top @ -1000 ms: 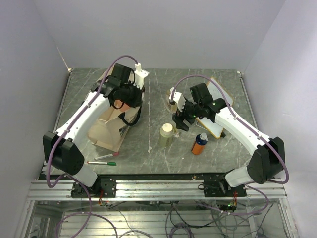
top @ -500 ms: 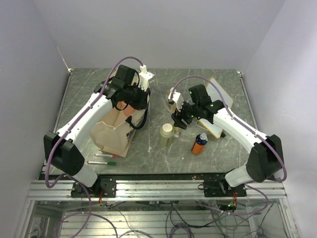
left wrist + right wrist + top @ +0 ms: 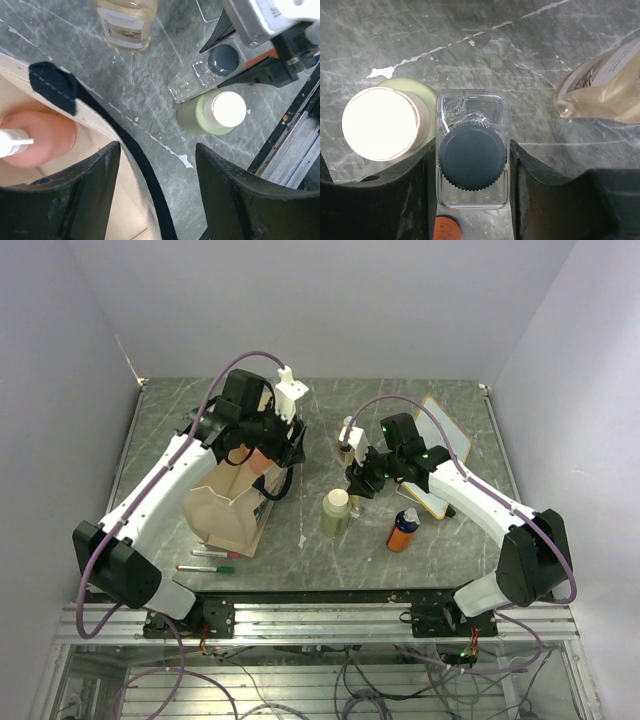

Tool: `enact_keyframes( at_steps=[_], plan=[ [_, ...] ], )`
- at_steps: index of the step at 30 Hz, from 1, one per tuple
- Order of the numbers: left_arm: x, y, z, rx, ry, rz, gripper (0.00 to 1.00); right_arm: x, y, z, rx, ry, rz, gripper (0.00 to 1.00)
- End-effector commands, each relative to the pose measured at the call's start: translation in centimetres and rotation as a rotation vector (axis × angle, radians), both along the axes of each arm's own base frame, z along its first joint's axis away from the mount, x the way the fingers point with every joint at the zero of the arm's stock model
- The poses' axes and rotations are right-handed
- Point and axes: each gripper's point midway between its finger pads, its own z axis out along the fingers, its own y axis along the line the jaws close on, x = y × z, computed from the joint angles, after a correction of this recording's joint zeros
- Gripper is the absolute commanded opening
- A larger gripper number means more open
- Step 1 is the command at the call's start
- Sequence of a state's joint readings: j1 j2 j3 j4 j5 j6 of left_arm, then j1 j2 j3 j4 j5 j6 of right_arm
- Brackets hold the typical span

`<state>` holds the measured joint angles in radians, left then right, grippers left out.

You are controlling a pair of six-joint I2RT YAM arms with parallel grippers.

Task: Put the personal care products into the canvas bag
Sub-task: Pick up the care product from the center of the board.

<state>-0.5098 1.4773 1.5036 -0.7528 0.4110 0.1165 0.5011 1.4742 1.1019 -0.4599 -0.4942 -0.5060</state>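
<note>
The beige canvas bag (image 3: 222, 515) stands at the left with its mouth open, and the salmon-pink bottle (image 3: 42, 145) lies inside it. My left gripper (image 3: 157, 150) hangs open over the bag's rim and navy strap (image 3: 55, 87), with nothing between its fingers. My right gripper (image 3: 470, 155) is shut on the clear bottle with the black cap (image 3: 471, 160), one finger pressed flat against each side. The pale green bottle (image 3: 382, 122) stands right beside it. The amber bottle (image 3: 605, 92) is a little farther back, and the orange bottle (image 3: 403, 530) stands nearer the front.
A wood-framed whiteboard (image 3: 445, 430) lies under the right arm at the back right. A red and a green marker pen (image 3: 215, 562) lie in front of the bag. The bottles cluster tightly around my right gripper (image 3: 358, 480).
My left gripper has opened above the bag and the pink bottle now rests inside. My right gripper has closed onto the clear bottle.
</note>
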Motion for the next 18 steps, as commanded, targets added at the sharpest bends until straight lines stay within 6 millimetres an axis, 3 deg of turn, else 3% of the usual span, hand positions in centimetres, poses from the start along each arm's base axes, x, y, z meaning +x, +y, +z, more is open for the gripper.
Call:
enact_keyframes(
  at_steps=[1,6,18],
  plan=[
    [-0.6,0.8,3.2,-0.002,-0.116,-0.015,0.77,0.9,1.2,2.3,0.066,-0.066,0.037,0.00],
    [0.0,3.4,5.6,0.008,-0.189,0.055,0.89,1.9,1.5,5.1,0.089,-0.109,0.020,0.00],
    [2.6,12.3,9.8,-0.003,-0.289,0.374,0.93,4.5,3.0,15.6,0.198,-0.208,-0.031,0.00]
  ],
)
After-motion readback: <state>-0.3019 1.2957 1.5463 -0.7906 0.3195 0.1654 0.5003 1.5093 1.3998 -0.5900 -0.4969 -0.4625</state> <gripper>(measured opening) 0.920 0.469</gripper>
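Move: The clear bottle already stands between the right hand's fingers. The canvas bag's middle lies roughly 27 cm to this hand's left and 5 cm farther out. The green jar is some 4 cm back and 5 cm left, the cream bottle about 10 cm ahead and 3 cm left, the orange bottle 8 cm back and 10 cm right. From the left hand, the bag's middle is about 12 cm left, 3 cm ahead and 14 cm down; the clear bottle is about 15 cm right, 2 cm back and 16 cm down. Upward, after a brief hold, goes the right hand, by some 9 cm and about 3 cm forward, keeping its grip on the clear bottle as it lifts it from beside the green jar. Meanwhile the left hand backs off the bag's near-side rim and handle, opening wider as it rises and swings left, some 9 cm, over the bag's mouth, turning about 15 degrees counter-clockwise and tipping its fingers up a little. ##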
